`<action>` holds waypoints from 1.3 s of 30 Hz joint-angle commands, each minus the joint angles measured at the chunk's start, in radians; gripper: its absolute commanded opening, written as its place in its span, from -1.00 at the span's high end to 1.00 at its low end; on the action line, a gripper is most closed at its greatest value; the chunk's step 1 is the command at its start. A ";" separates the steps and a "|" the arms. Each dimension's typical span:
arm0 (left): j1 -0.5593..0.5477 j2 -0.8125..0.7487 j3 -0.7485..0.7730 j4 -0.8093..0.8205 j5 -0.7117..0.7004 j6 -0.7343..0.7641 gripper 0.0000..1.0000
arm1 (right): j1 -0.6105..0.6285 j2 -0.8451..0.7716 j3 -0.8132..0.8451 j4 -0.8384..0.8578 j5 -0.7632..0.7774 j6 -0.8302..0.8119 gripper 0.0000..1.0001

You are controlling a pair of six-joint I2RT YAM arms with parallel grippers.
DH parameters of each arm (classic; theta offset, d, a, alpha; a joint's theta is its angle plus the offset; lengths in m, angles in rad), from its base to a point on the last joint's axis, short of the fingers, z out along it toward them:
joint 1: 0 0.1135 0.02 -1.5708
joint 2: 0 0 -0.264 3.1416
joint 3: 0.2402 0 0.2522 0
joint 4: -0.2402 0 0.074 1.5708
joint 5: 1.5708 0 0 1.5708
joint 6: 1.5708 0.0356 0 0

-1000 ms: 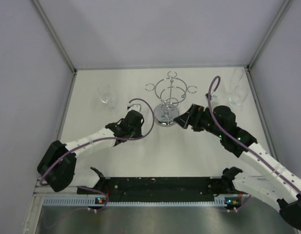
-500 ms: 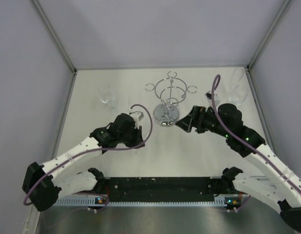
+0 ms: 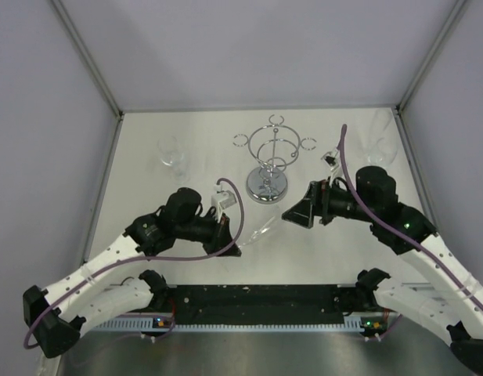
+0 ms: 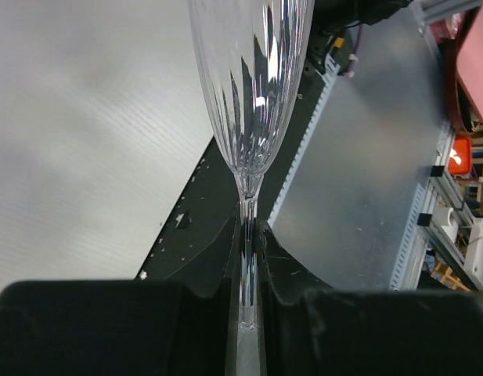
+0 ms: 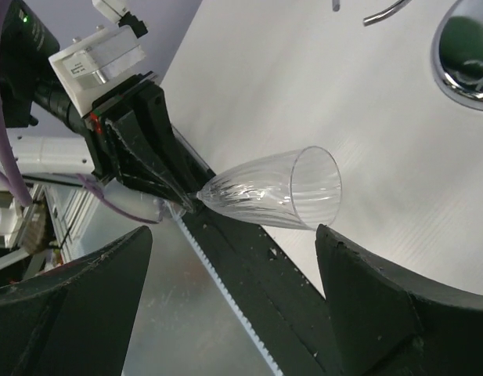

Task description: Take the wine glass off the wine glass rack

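Note:
The clear ribbed wine glass (image 4: 253, 78) lies nearly level in the air, its stem pinched between the fingers of my left gripper (image 4: 247, 239). In the top view the left gripper (image 3: 232, 247) holds the wine glass (image 3: 261, 229) in front of the wine glass rack (image 3: 271, 153), well apart from it. The rack's chrome arms carry nothing. My right gripper (image 3: 293, 213) is open and faces the glass's rim. In the right wrist view the wine glass (image 5: 280, 192) lies between and beyond the spread fingers of the right gripper (image 5: 233, 235), untouched by them.
Two more clear glasses stand on the table, one at the back left (image 3: 172, 154) and one at the back right (image 3: 378, 149). The rack's mirrored round base (image 3: 267, 188) sits mid-table. A black strip and metal rail (image 3: 257, 301) run along the near edge.
My left arm has drawn back toward the near edge with the glass, away from the rack. The right gripper has followed, shifting slightly nearer and staying open.

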 commanded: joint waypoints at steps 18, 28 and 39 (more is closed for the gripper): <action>-0.010 -0.012 -0.012 0.287 0.287 -0.009 1.00 | -0.008 -0.023 0.057 0.062 -0.351 0.006 -0.48; -0.013 0.003 -0.029 0.340 0.296 -0.007 1.00 | -0.006 -0.029 0.012 0.132 -0.414 0.038 0.25; -0.013 -0.043 -0.023 0.324 0.197 0.019 0.71 | -0.008 -0.027 0.011 0.137 -0.404 0.050 1.00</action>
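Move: The wine glass's bowl, tipped up sideways by the left fingers on its stem, lies about 8 cm to the left of the open right hand, 2 cm back and 6 cm below; the rack stands roughly 22 cm ahead of the right hand, 6 cm to its left, its middle some 8 cm lower. From the left hand, the bowl is about 7 cm right, 4 cm ahead and 3 cm up; the right gripper is some 15 cm right, 6 cm ahead and 9 cm above. The wine glass, still pinched by its stem, is lifted about 5 cm by the left hand, slightly back and to the right, while that wrist turns clockwise and lowers its left side. The right hand draws back some 6 cm and up 4 cm, turning about 20 degrees counter-clockwise, then nearly halts and shuts its wide-open fingers on the bowl's wall at the rim. ##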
